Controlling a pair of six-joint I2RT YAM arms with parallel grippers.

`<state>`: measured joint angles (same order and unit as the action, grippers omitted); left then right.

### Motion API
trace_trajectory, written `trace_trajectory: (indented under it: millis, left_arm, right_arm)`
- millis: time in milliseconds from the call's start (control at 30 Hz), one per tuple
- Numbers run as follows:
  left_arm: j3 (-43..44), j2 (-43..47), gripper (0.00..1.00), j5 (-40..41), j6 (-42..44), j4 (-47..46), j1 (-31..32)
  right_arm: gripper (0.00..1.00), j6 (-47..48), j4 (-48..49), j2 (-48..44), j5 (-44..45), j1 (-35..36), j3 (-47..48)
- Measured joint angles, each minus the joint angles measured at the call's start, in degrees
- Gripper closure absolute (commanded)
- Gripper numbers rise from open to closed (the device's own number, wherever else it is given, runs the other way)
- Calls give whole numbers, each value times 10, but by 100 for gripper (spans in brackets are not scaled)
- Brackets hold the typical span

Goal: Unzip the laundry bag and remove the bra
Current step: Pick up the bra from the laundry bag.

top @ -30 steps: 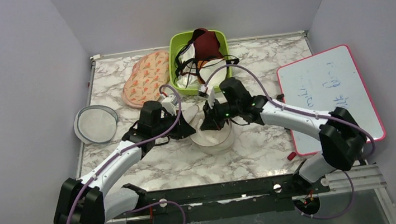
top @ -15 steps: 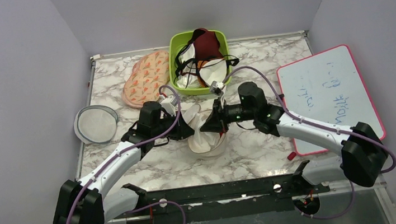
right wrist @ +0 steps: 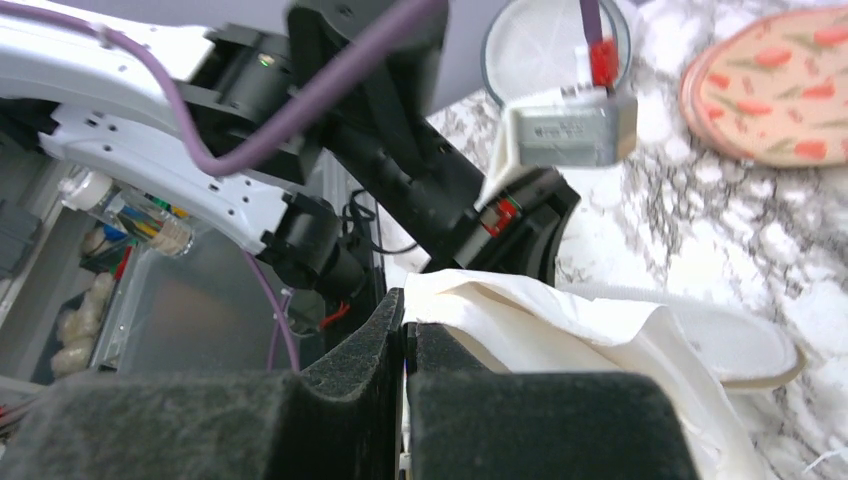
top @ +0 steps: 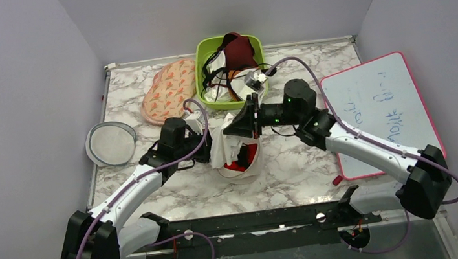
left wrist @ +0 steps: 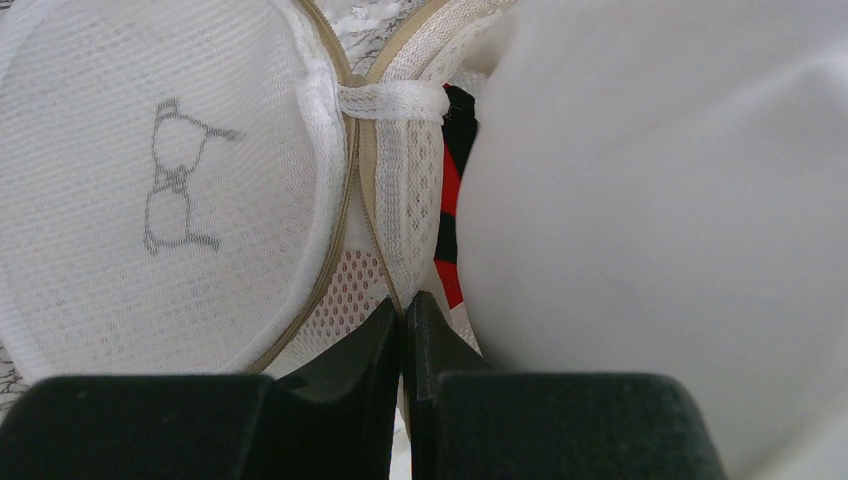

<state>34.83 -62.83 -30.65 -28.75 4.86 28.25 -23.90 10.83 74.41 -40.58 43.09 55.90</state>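
The laundry bag (top: 250, 166), a cream-white mesh pod, lies open at the table's middle. The red bra (top: 239, 164) with black trim shows inside it. My left gripper (top: 210, 150) is shut on the bag's rim at its left side. In the left wrist view the jaws (left wrist: 405, 312) pinch the zip rim beside the black-marked face (left wrist: 170, 190), with the bra (left wrist: 452, 255) in the gap. My right gripper (top: 228, 131) is shut on a white cloth from the bag and holds it lifted. In the right wrist view the jaws (right wrist: 403, 325) clamp the cream fabric's (right wrist: 600, 340) edge.
A green bin (top: 203, 43) at the back holds a dark maroon garment (top: 240, 49) and white cloths. Pink floral pads (top: 170, 89) lie to its left. A grey-rimmed mesh disc (top: 111, 143) lies at the far left. A pink-framed whiteboard (top: 380, 109) lies at the right.
My right gripper has moved up, lifting a white cloth from the bag. The red bra now shows inside. My left gripper has kept its hold.
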Motion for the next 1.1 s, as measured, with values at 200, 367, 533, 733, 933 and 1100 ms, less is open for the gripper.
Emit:
trace_trajectory:
  millis: [200, 367, 533, 733, 933, 1100]
  left_arm:
    - [0, 4, 100, 1, 1, 2, 0]
    - [0, 18, 100, 8, 6, 5, 0]
    - [1, 36, 100, 29, 27, 19, 0]
    - [11, 47, 100, 56, 64, 50, 0]
    - [11, 78, 100, 83, 87, 75, 0]
    - [11, 96, 100, 105, 99, 89, 0]
  right_arm:
    - [100, -9, 9, -61, 9, 0, 6]
    - [99, 2, 2, -120, 61, 0, 13]
    - [99, 36, -11, -183, 159, 0, 13]
    - [99, 76, -34, -197, 296, 0, 23]
    - [99, 118, -43, -100, 365, 0, 76]
    - [99, 139, -25, -23, 391, 0, 105]
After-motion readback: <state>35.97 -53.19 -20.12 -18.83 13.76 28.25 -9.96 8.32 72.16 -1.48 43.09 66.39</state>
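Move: The right gripper already holds the white bra high over the laundry bag's mouth. The green basin lies about 35 cm ahead of it, 3 cm to its right and 22 cm lower. The bag is roughly 21 cm below it, 1 cm ahead and 2 cm to the right; the flowered mat is some 31 cm ahead, 22 cm left and 27 cm lower. From the left gripper, shut on the bag's rim, the basin is about 33 cm ahead, 12 cm right and 8 cm lower, the bag's middle about 10 cm right, 1 cm back and 7 cm below. Keep the white bra pinched and lift the right gripper about 13 cm, swinging it right, away from the bag; then carry it forward towards the green basin, sinking slightly and easing back left, with the wrist turned nearly 40 degrees clockwise so the fingers point forward-left. Keep the left gripper shut on the bag's rim and draw it a few centimetres left, rising a little. ##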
